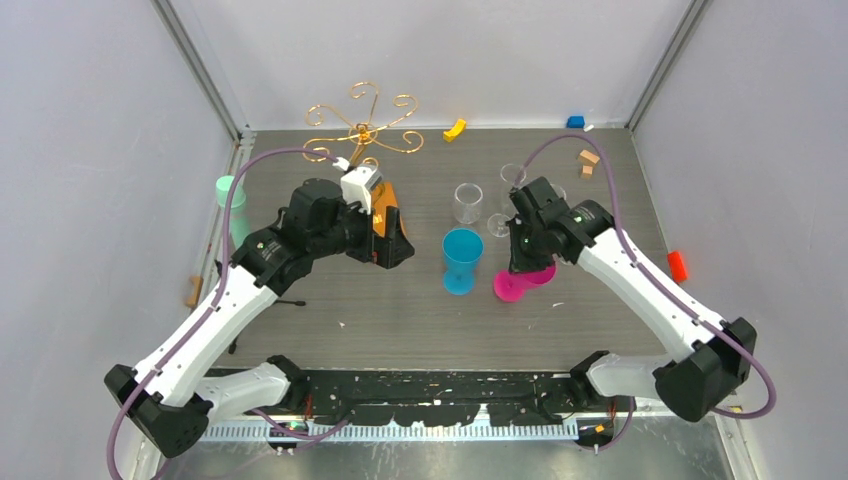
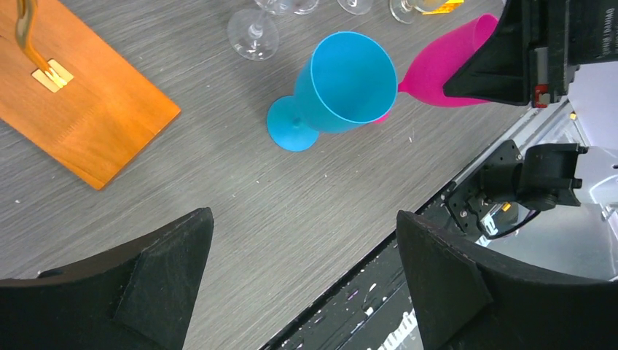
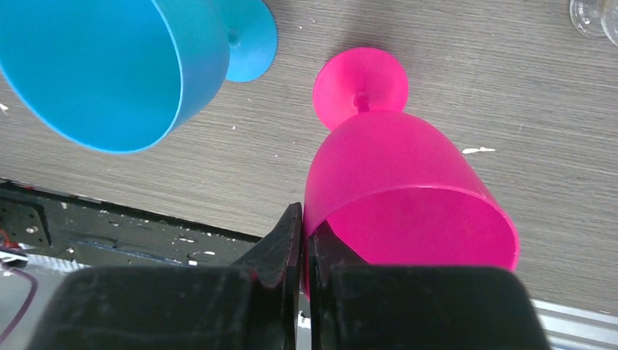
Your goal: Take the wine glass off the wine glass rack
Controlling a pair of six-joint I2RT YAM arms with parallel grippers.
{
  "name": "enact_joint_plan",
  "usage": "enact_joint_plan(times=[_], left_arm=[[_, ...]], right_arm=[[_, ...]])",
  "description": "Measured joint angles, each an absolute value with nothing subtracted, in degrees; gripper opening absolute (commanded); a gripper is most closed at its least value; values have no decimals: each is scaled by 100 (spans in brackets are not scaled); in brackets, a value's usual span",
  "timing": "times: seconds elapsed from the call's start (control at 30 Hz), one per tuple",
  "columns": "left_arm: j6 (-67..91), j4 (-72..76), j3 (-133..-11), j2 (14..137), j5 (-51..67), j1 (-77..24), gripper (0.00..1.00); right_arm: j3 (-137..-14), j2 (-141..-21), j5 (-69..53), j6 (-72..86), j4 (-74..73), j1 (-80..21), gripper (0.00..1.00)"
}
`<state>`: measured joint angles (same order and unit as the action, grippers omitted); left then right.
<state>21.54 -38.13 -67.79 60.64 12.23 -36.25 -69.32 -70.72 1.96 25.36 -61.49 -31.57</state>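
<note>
The wine glass rack (image 1: pixel 362 125), gold wire with curly arms, stands at the back left; no glass hangs on the arms in view. Its orange base (image 2: pixel 80 117) lies just beyond my left gripper (image 2: pixel 302 219), which is open and empty over the table. My right gripper (image 3: pixel 304 219) is shut on the rim of a pink wine glass (image 3: pixel 397 182), one finger inside the bowl and one outside. The glass leans, its foot (image 3: pixel 359 87) low by the table. In the top view the pink wine glass (image 1: pixel 520 283) sits under the right gripper (image 1: pixel 525 265). The left gripper (image 1: pixel 388 240) covers most of the rack base.
A blue wine glass (image 1: pixel 462 260) stands upright just left of the pink one. At least three clear glasses (image 1: pixel 467 203) (image 1: pixel 510 190) stand behind. A green cup (image 1: pixel 230 190) is at the left edge. Small blocks, yellow (image 1: pixel 455 129), blue (image 1: pixel 575 122) and red (image 1: pixel 678 265), lie near the edges.
</note>
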Motion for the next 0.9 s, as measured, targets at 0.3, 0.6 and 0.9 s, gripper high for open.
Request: enact_joint_plan(times=[0.3, 0.6, 0.9], left_arm=[[2075, -3898, -6779, 6075, 926, -3625, 100], [2187, -4195, -6871, 6108, 556, -3625, 100], [2355, -4598, -7229, 6134, 316, -3625, 100]], right_arm=[[-6932, -7669, 438, 2539, -6010, -3441, 29], [-7061, -7686, 475, 2534, -5933, -3483, 43], [-7295, -7172, 681, 2534, -5874, -3483, 49]])
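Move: The right hand still holds the pink wine glass by the left side of its rim, the bowl leaning to the right; the glass's middle is about 7 cm below the hand and 2 cm to its right. The blue wine glass stands some 11 cm left and 4 cm ahead, with two clear glasses about 14 cm ahead, 3 cm left, and 12 cm ahead, 5 cm right. For the left hand, the pink glass lies roughly 25 cm right, level ahead, and 18 cm below. Down about 2.5 cm, easing slightly forward and left, the right hand sets the pink wine glass towards the table while its fingers begin to open; they spread to nearly half their range and let go of the rim, then the hand climbs some 4.5 cm, drifting forward. The wide-open left hand meanwhile shifts about 2.5 cm left, away from the glasses, swinging roughly 10 degrees counter-clockwise. ##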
